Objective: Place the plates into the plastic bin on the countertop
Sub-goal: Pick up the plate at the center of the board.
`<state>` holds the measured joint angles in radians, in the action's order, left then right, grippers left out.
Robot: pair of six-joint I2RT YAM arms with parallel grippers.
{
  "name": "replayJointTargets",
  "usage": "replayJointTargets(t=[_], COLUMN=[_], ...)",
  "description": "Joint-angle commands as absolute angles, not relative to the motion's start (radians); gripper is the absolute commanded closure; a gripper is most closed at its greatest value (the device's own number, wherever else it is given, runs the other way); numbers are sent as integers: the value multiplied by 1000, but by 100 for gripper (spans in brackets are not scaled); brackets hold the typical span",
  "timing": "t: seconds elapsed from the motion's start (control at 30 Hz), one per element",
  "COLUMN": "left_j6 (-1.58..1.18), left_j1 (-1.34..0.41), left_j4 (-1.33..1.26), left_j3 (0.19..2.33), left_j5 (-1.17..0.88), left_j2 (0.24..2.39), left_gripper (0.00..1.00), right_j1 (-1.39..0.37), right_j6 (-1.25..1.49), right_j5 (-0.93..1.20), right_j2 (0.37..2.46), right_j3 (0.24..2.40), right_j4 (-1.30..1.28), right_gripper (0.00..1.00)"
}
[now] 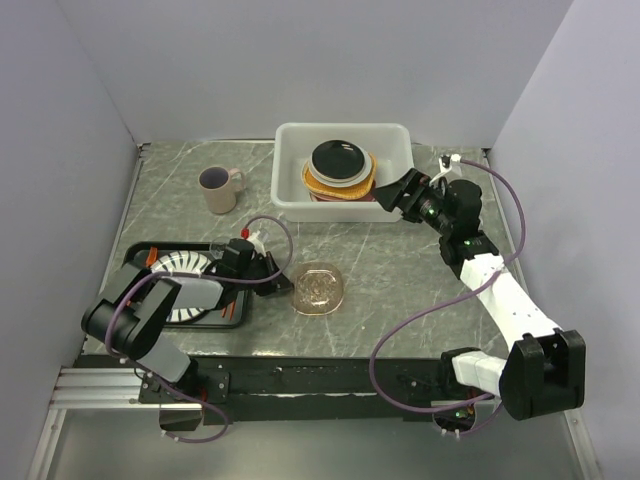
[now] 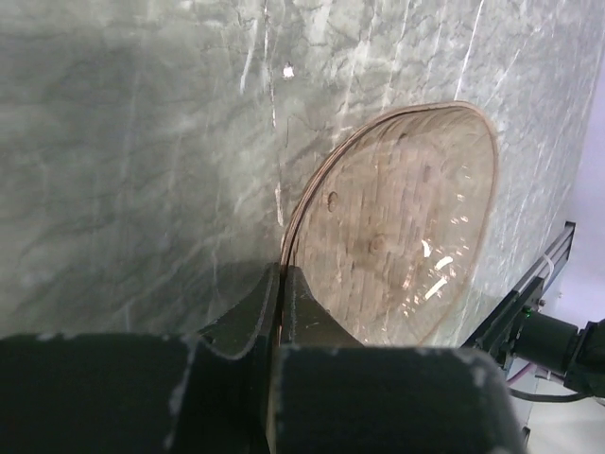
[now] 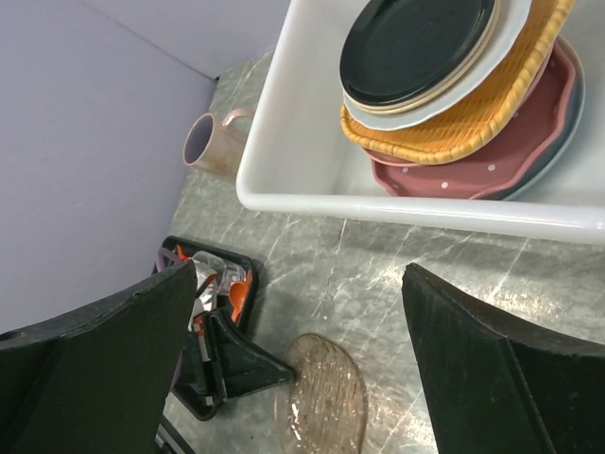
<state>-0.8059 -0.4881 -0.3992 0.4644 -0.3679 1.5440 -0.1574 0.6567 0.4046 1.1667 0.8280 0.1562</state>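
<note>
A small tan see-through plate (image 1: 320, 289) lies flat on the countertop (image 1: 400, 260). My left gripper (image 1: 285, 283) is shut on its left rim; in the left wrist view the two fingers (image 2: 246, 312) pinch the plate (image 2: 406, 227) at its edge. The plastic bin (image 1: 290, 200) holds a stack of plates (image 1: 340, 170): a dark plate (image 3: 416, 43) on top, then white, an orange one (image 3: 473, 123), and a pink one (image 3: 501, 161). My right gripper (image 1: 385, 195) hangs open and holds nothing, just outside the bin's front right wall (image 3: 312, 142).
A pink mug (image 1: 220, 188) stands left of the bin. A black tray (image 1: 190, 325) at the front left carries a striped round dish (image 1: 185, 265) and orange utensils (image 3: 236, 293). Grey walls close in both sides and the back.
</note>
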Motion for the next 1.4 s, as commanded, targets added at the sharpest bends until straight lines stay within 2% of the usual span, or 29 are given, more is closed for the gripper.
replayJointTargets(t=[0.0,0.2,0.53,0.7,1.07,1.2,1.3,1.33,1.37], left_j6=[-788,-779,-775,-772,-767,-768,-770,-769,-767], left_j1=[-492,-491,-489,-488,-483,-483,-483,-483,-483], left_j4=[-365,-331,-302,-290,-256,-250,-250,-247,-242], left_j3=[479,480,486,483,474,474,466,466,466], left_j5=[-336,-310,-298,-293,-279,-284,-281,-279,-279], left_j2=[1468,1404,1338,1316,1249,1236,1229,1227,1224], left_gripper=[99,99,99,99,99,99,99,99,99], right_j1=[-160,-169,-328,-428,-520,-531,-535,-537,-538], right_j6=[638,575,502,497,546,557,563,566,575], right_j5=[428,498,520,503,529,532,554,570,578], right_j2=[1144,1213,1327,1394,1514,1531,1557,1571,1577], right_j3=[828,870,836,815,727,733,744,744,742], right_j4=[184,88,38,54,166,189,204,212,231], right_gripper=[4,4,4,4,7,12,22,31,35])
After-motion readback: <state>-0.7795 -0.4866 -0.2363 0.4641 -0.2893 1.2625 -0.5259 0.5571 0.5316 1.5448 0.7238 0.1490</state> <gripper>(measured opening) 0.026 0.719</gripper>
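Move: The left hand already pinches the clear plate by its near-left rim; the plate's middle lies some 7 cm to this hand's right, about 1 cm back and about 1 cm lower. The black tray's middle is roughly 26 cm to its left, level with it. From the high right hand the plate is about 15 cm back, 17 cm to the left and 24 cm below, while the bin's middle lies some 14 cm ahead, 9 cm left and 20 cm down. Down, left and back, the right hand swoops some 18 cm lower from in front of the bin to the plate's free right rim, turning about 30 degrees counter-clockwise and tipping its fingers down. Its open fingers come around that rim and start to close. Meanwhile the left hand keeps its pinch and raises the plate about 6 cm. ##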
